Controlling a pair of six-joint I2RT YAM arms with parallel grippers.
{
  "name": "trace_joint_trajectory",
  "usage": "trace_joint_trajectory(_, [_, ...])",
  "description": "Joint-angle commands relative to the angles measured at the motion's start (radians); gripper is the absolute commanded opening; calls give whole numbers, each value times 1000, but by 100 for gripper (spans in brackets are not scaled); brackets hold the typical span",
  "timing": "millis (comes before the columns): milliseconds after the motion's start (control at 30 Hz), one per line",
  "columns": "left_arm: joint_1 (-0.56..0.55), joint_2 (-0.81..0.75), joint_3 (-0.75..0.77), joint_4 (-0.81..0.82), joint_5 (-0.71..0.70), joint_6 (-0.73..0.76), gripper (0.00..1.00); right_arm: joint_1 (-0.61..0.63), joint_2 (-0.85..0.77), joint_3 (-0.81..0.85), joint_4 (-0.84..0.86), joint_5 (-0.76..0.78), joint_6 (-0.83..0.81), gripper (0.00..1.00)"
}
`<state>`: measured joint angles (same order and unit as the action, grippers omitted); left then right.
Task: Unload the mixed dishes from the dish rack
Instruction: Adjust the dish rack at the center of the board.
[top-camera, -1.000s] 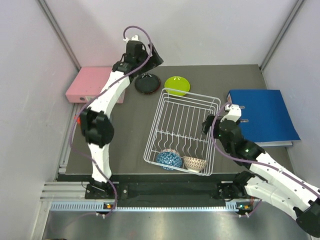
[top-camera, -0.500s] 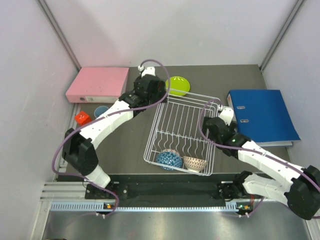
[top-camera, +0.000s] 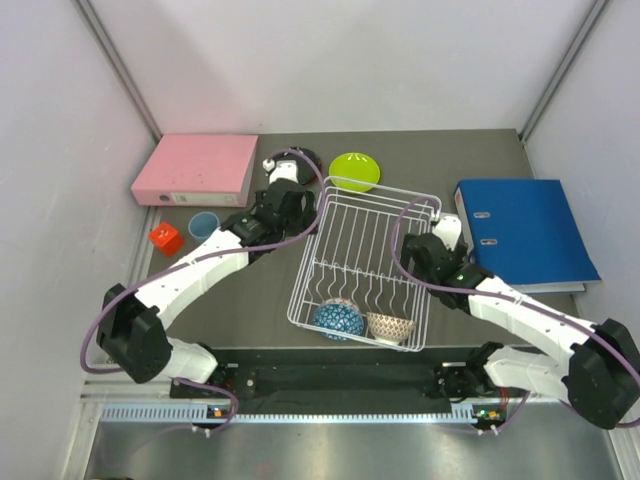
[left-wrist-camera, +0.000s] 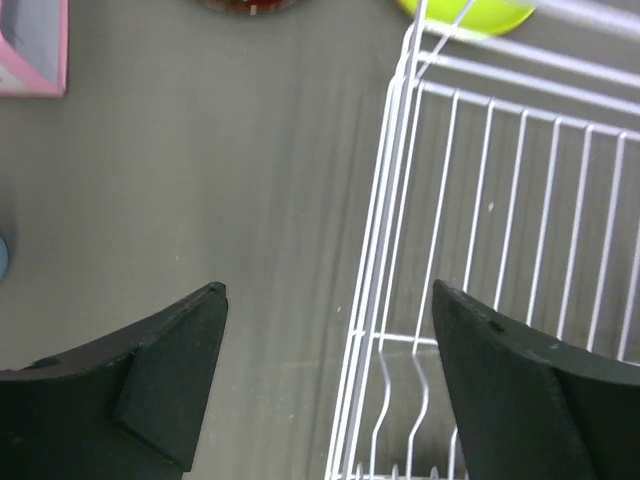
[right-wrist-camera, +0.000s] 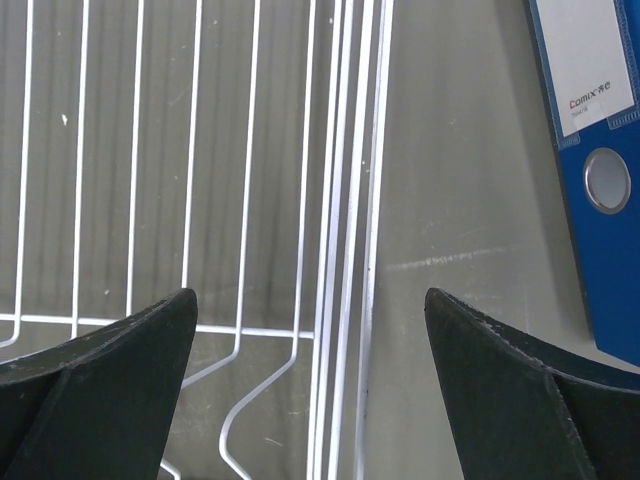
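The dish rack (top-camera: 385, 186) is a white wire basket in the middle of the table. At its near end a blue patterned bowl (top-camera: 337, 318) sits next to a beige patterned bowl (top-camera: 390, 326). Behind the rack lie a lime green plate (top-camera: 354, 170) and a dark red plate (top-camera: 303, 157), which is mostly hidden by my left arm. A pale blue cup (top-camera: 204, 222) stands at the left. My left gripper (left-wrist-camera: 328, 290) hangs open astride the rack's left rim (left-wrist-camera: 385, 250). Over the right rim (right-wrist-camera: 350, 200) my right gripper (right-wrist-camera: 310, 294) is open too. Neither holds anything.
A pink binder (top-camera: 195, 168) lies at the back left, with a small red cube (top-camera: 166, 238) in front of it by the cup. A blue binder (top-camera: 525, 232) lies right of the rack, close to my right gripper. Grey walls close in three sides.
My left arm swung from the back by the dark red plate down to the rack's left rim. My right gripper moved lower over the right rim.
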<state>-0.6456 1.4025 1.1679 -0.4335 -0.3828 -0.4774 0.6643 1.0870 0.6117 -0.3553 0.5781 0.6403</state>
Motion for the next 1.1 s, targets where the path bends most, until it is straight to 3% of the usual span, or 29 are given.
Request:
trace_joint_trajectory(0, [-6, -16, -63, 26, 25, -23, 82, -8, 7, 42, 42, -1, 4, 95])
trace_joint_trajectory(167, [-20, 7, -89, 1, 64, -55, 74, -6, 16, 37, 62, -15, 4, 94])
trace_joint_trajectory(433, [-34, 42, -143, 32, 99, -81, 54, -8, 30, 25, 82, -27, -8, 83])
trace_joint_trajectory(467, [-34, 47, -146, 33, 102, -84, 47, -8, 37, 23, 82, -27, -8, 81])
trace_joint_trajectory(500, [-35, 52, -148, 32, 105, -89, 41, -8, 40, 22, 87, -30, -7, 71])
trace_joint_trajectory(533, [-35, 56, -152, 33, 108, -92, 24, -8, 42, 20, 96, -35, -14, 65])
trace_joint_trajectory(633, [-43, 62, -160, 30, 111, -105, 0, -8, 56, 22, 107, -44, -18, 47])
trace_joint_trajectory(767, [-52, 53, -169, 24, 99, -124, 0, -8, 82, 51, 111, -47, -27, 25])
trace_joint_trajectory(867, [-57, 27, -178, 7, 90, -150, 0, -8, 100, 88, 111, -46, -36, 2])
trace_joint_trajectory(1067, [-57, -39, -191, -34, 58, -179, 0, -8, 151, 166, 118, -44, -60, 0])
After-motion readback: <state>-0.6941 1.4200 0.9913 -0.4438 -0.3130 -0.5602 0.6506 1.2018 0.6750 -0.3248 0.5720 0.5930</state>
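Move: The left rail of the dish rack lies about 4 cm back, 2 cm to the right and 8 cm below the left hand. From that hand the green plate is some 20 cm ahead and 14 cm right, the black plate 22 cm ahead and 2 cm left. The right rail runs almost between the right hand's open fingers, 1 cm ahead, 0 cm sideways and 1 cm below. From the right hand, the patterned bowl sits roughly 17 cm back and 11 cm left; the blue binder 6 cm ahead, 25 cm right. Both grippers shut on the rack's opposite rails, the left pinching first: it sinks about 8 cm and draws back nearly 5, tipping down some 10 degrees, then, holding the left rail, edges 1.5 cm left. The right hand stays low, closes around the right rail a moment later, and creeps about 1.5 cm forward overall. ##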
